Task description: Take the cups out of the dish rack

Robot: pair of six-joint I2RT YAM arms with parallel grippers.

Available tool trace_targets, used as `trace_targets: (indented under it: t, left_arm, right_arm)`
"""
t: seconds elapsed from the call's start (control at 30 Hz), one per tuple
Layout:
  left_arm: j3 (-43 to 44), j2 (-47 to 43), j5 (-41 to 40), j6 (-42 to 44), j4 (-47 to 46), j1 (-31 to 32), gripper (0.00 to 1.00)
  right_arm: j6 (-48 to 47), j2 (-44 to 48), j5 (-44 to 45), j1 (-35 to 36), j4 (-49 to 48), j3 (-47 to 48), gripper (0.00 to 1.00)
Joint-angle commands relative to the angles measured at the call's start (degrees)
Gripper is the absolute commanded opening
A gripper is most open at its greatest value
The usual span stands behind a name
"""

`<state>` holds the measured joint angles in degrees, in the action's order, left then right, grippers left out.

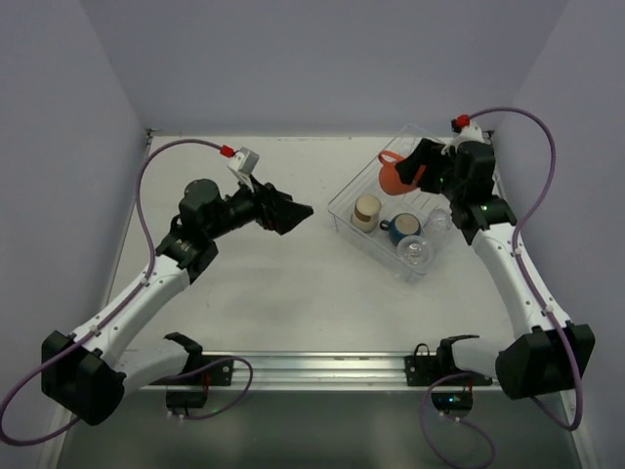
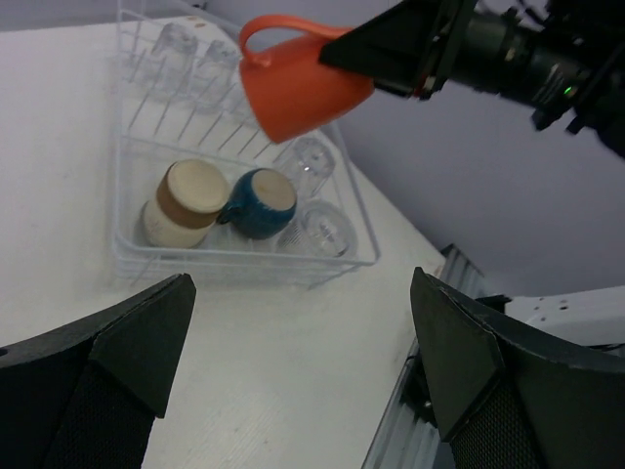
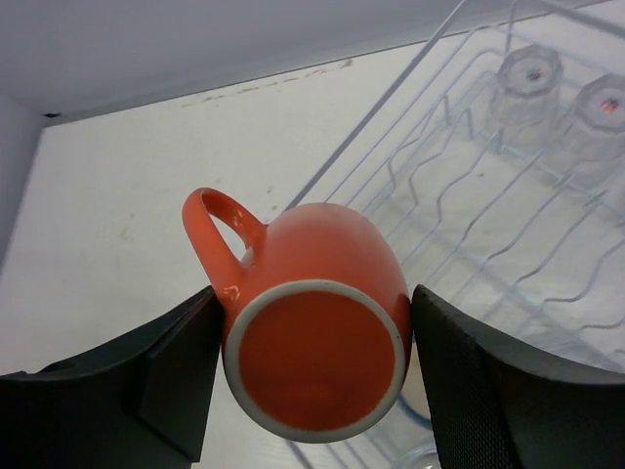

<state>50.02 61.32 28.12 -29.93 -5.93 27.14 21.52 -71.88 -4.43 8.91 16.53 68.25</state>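
My right gripper [image 1: 415, 168] is shut on the orange-red handled mug [image 1: 394, 176] and holds it in the air over the far left part of the clear dish rack [image 1: 344, 203]. In the right wrist view the mug [image 3: 314, 332] sits between my fingers [image 3: 493, 391], base towards the camera. The beige cup [image 1: 366, 211], the dark blue cup [image 1: 401, 229] and clear tumblers [image 1: 417, 253] lie in the rack. The left wrist view shows the mug [image 2: 298, 86], beige cup [image 2: 184, 203], blue cup [image 2: 259, 201] and rack [image 2: 244, 266]. My left gripper [image 1: 296, 213] is open and empty, left of the rack.
Two more clear tumblers [image 3: 532, 80] stand upside down at the rack's far end. A metal rail [image 1: 312, 369] runs along the table's near edge. Grey walls close in the table on three sides.
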Motion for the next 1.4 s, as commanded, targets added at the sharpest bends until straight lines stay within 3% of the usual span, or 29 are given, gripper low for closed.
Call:
trace_targets:
  t: [0.0,0.07,0.2,0.6,0.8,0.9,1.03,1.2,1.27,1.37]
  left_arm:
    - [0.0,4.4,9.9,-16.8,-21.6,1.1,0.99]
    - [0.1,8.1,10.3,-22.4,-25.9,2.4,0.98]
    - [3.1,13.3,7.6,-24.3,-30.1,7.7,0.94]
    - [6.4,19.8,2.9,-24.6,-32.0,11.3,0.84]
    - [8.0,21.0,2.0,-21.8,-33.7,11.7,0.72]
    - [8.3,21.6,3.2,-22.1,-35.9,12.0,0.63]
    - [7.2,21.4,3.9,-23.4,-39.5,12.2,0.35]
    - [6.3,19.4,2.5,-22.5,-39.3,12.2,0.1]
    - [6.4,19.1,2.3,-22.5,-39.2,12.2,0.0]
    - [6.0,18.8,1.9,-22.6,-39.3,12.3,0.0]
  right_arm:
    - [15.3,5.7,-12.9,-0.1,-17.2,-7.0,0.32]
    - [20.4,9.0,-18.2,0.0,-22.2,-11.8,0.32]
    - [31.4,13.3,-24.1,-0.1,-34.4,-18.0,0.32]
    - [41.3,18.1,-30.0,0.0,-46.6,-26.9,0.31]
    - [44.1,17.0,-32.9,0.0,-49.9,-28.3,0.31]
    - [46.2,16.3,-34.2,0.0,-52.6,-29.5,0.31]
    - [49.8,13.4,-36.2,-0.1,-58.4,-31.2,0.31]
    - [53.2,10.5,-37.1,-0.1,-62.5,-32.8,0.35]
    - [54.8,9.4,-37.8,0.0,-64.8,-33.3,0.42]
    - [56.2,8.4,-38.4,0.0,-67.1,-33.6,0.62]
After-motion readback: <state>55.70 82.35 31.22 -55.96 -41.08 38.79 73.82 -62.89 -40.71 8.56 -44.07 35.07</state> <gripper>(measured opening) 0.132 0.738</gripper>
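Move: The orange mug, already in the right fingers, lies about 12 cm ahead of the left gripper, 23 cm to its right and 2 cm lower. From the right gripper, the receiving left gripper is roughly 12 cm back, 26 cm to the left and about level. In the rack some 20 cm below the right gripper, the stacked cups stand about 3 cm ahead and 8 cm left, the blue mug 2 cm back and 2 cm right. Bring the open left gripper about 11 cm right and 5 cm up towards the orange mug, rolling its left side down. Meanwhile carry the mug with the right hand 10 cm back, 10 cm left and slightly up, rolling that hand's left side up some 50 degrees and swinging it counter-clockwise, mouth towards the left gripper. Close the left fingers on the mug's wall at the rim, one inside; keep the right grip. ##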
